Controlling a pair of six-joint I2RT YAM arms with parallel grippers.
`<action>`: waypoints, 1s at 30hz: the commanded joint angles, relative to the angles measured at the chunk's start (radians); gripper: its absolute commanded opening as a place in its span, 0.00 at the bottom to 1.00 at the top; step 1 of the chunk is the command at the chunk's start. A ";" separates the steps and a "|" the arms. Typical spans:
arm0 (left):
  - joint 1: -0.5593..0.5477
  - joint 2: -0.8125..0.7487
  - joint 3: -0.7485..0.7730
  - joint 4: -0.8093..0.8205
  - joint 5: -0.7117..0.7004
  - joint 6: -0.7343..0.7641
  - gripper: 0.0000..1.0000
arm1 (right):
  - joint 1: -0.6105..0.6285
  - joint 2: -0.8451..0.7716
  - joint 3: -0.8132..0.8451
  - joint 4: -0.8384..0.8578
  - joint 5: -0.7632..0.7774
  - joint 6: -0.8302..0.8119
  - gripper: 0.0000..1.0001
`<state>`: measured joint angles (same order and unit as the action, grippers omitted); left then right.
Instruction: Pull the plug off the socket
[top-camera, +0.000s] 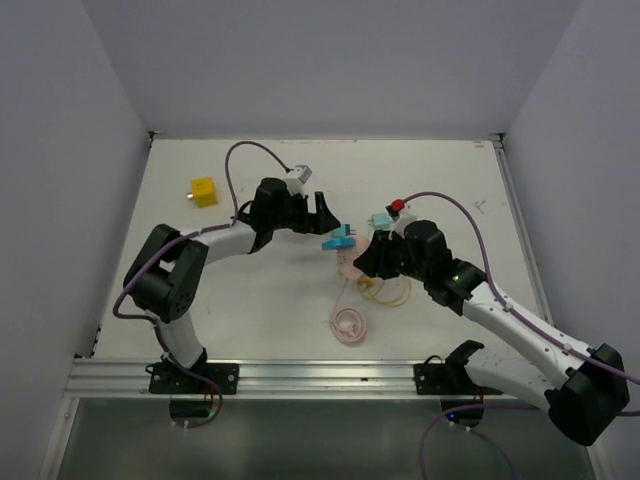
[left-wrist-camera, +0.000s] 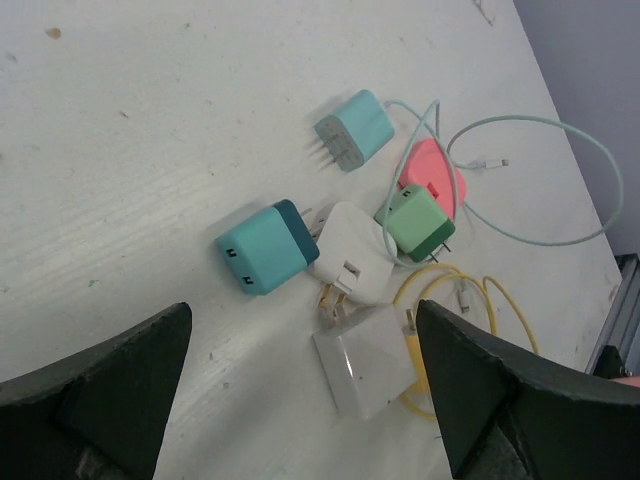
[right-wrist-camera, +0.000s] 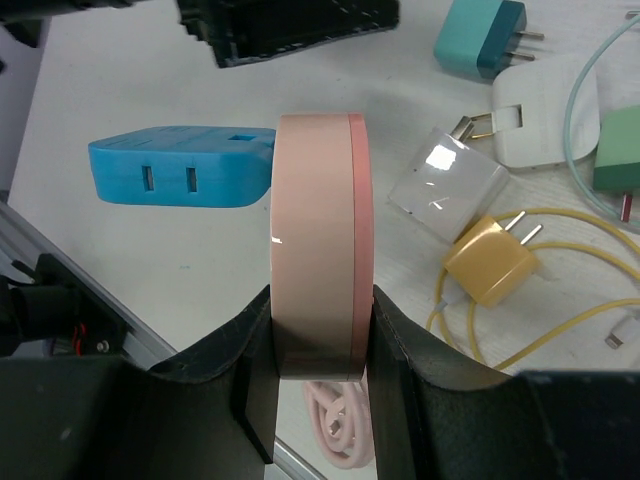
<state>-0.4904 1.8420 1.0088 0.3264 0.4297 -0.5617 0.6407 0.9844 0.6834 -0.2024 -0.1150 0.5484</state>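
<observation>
My right gripper (right-wrist-camera: 320, 305) is shut on a round pink power strip (right-wrist-camera: 320, 240) and holds it upright on its edge above the table. A blue socket block (right-wrist-camera: 180, 165) lies just left of and behind the power strip, its right end hidden by it, so I cannot tell whether they are joined. In the top view the blue socket (top-camera: 338, 240) sits mid-table between both grippers, with my right gripper (top-camera: 367, 258) just to its right. My left gripper (top-camera: 322, 214) is open and empty just above the socket. The socket is out of the left wrist view.
A pile of chargers lies right of the socket: teal (left-wrist-camera: 265, 250), white (left-wrist-camera: 365, 360), green (left-wrist-camera: 420, 225), yellow (right-wrist-camera: 490, 265) with its yellow cable. A coiled pink cable (top-camera: 348, 322) lies toward the near edge. A yellow cube (top-camera: 204, 191) sits at the far left.
</observation>
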 joint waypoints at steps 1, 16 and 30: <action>0.013 -0.157 -0.039 -0.064 -0.097 0.178 0.97 | -0.007 0.010 0.088 -0.060 0.035 -0.064 0.00; -0.002 -0.605 -0.162 -0.263 -0.134 0.555 1.00 | -0.027 0.132 0.283 -0.308 0.110 -0.220 0.00; -0.332 -0.649 -0.119 -0.343 -0.275 0.810 0.99 | -0.029 0.237 0.444 -0.502 0.052 -0.295 0.00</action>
<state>-0.7925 1.1763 0.8547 -0.0040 0.2005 0.1722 0.6147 1.2228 1.0580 -0.6655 -0.0299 0.2886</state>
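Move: Some 10 cm back, 3 cm to the right and 9 cm above the open left hand is the blue plug, still in the round pink socket. The socket's middle lies about 12 cm back, 6 cm right and 6 cm above that hand; the teal plug rests on the table 2 cm ahead, 3 cm right and 5 cm below it. From the right hand, which grips the socket, the blue plug stands about 4 cm ahead and 5 cm left, roughly 1 cm higher. Rising some 13 cm off the table, the left hand first swings out to the left, then draws back about 12 cm and comes in again rightwards towards the blue plug, rolling about 50 degrees clockwise as seen along its fingers, which stay wide open. The right hand keeps its grip on the socket, eases about 3 cm right and slightly forward, and rolls its left side down some 20 degrees, turning the plug side towards the left hand. ##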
